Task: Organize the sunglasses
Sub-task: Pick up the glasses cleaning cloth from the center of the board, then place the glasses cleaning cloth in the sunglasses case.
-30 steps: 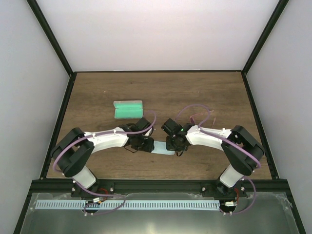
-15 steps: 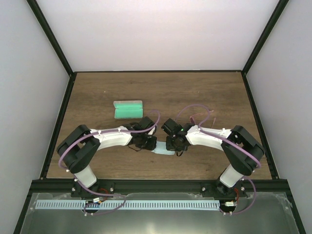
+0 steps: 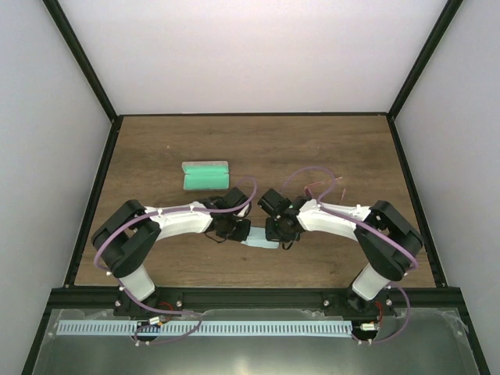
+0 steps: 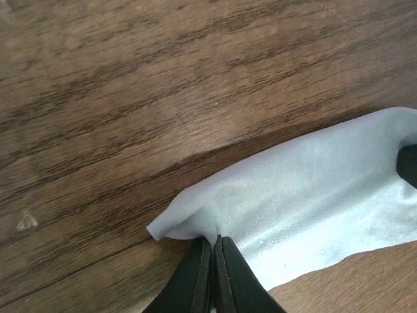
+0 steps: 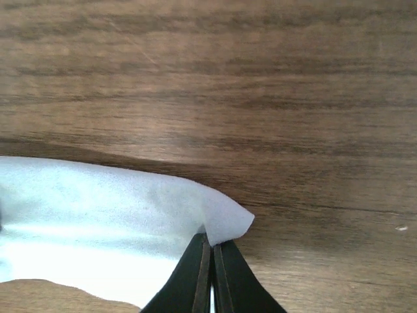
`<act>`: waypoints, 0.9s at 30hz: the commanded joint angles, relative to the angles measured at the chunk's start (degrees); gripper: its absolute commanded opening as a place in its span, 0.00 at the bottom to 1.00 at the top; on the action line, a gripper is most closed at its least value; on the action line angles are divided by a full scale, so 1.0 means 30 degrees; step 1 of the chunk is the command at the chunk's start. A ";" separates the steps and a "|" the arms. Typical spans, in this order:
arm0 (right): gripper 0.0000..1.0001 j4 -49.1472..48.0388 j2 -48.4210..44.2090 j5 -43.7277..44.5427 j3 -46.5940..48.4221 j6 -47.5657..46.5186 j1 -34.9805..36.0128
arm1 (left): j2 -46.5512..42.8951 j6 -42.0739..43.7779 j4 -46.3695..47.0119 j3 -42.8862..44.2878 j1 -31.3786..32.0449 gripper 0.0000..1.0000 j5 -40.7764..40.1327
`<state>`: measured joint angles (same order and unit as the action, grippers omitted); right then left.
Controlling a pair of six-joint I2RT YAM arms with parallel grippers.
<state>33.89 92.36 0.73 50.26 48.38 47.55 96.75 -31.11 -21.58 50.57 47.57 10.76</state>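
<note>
The sunglasses [image 3: 319, 187] show only in the top view, as thin pink wire on the table just behind my right arm, partly mixed with its purple cable. A small light blue cloth [image 3: 260, 242] lies between my two grippers. The left gripper [image 3: 241, 232] is shut on the cloth's left corner [image 4: 186, 222], its fingertips [image 4: 214, 240] pinched together. On the opposite corner [image 5: 228, 218] the right gripper [image 3: 275, 234] is shut too, with its tips [image 5: 208, 240] closed on the fabric. The cloth [image 5: 98, 208] sags between the two grips, just over the wood.
An open grey case with a green inside [image 3: 205, 175] lies at the left middle of the wooden table [image 3: 258, 141]. Black frame rails and white walls bound the table on three sides.
The left gripper has moved a little to the right and shut on the cloth's corner. The right gripper has stayed shut on its corner.
</note>
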 commanded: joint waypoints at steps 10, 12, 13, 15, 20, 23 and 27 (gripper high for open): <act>0.01 0.1584 0.2509 0.0373 0.5786 -0.1639 -0.0086 | 0.0282 0.1567 -0.2381 0.2447 -0.1151 0.04 -0.1313; 0.01 0.1677 0.3176 0.0371 0.6684 -0.1964 -0.0139 | 0.0198 0.1809 -0.2579 0.2676 -0.1694 0.04 -0.1435; 0.01 0.1707 0.3526 0.0349 0.7146 -0.2132 -0.0197 | 0.0162 0.1944 -0.2684 0.2791 -0.1936 0.04 -0.1507; 0.01 0.1811 0.4170 0.0274 0.8091 -0.2547 -0.0325 | 0.0101 0.2193 -0.2903 0.3049 -0.2570 0.04 -0.1595; 0.01 0.2009 0.5866 -0.0083 1.0891 -0.3598 -0.0944 | 0.0247 0.2798 -0.3291 0.3857 -0.4291 0.04 -0.1590; 0.01 0.2254 0.7144 -0.0387 1.2867 -0.4275 -0.1340 | 0.0586 0.3174 -0.3557 0.4565 -0.5265 0.04 -0.1545; 0.01 0.2804 0.9188 -0.1014 1.5877 -0.4982 -0.1739 | 0.1366 0.3788 -0.4037 0.5852 -0.6486 0.04 -0.1487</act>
<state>40.01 115.24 -0.51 89.56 36.91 43.72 98.39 -22.59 -31.94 64.42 30.96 6.39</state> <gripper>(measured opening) 0.009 0.044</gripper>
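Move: Both hands already pinch the cloth by its far corners, close to the table. The open green case lies about 17 cm ahead of the left hand and 12 cm to its left, roughly level. From the right hand the case is some 18 cm ahead and 21 cm to the left, and the pink sunglasses lie about 13 cm ahead and 14 cm to the right. Keeping their pinch, both hands carry the cloth forward some 12 cm, leftward and up, towards the green case. ##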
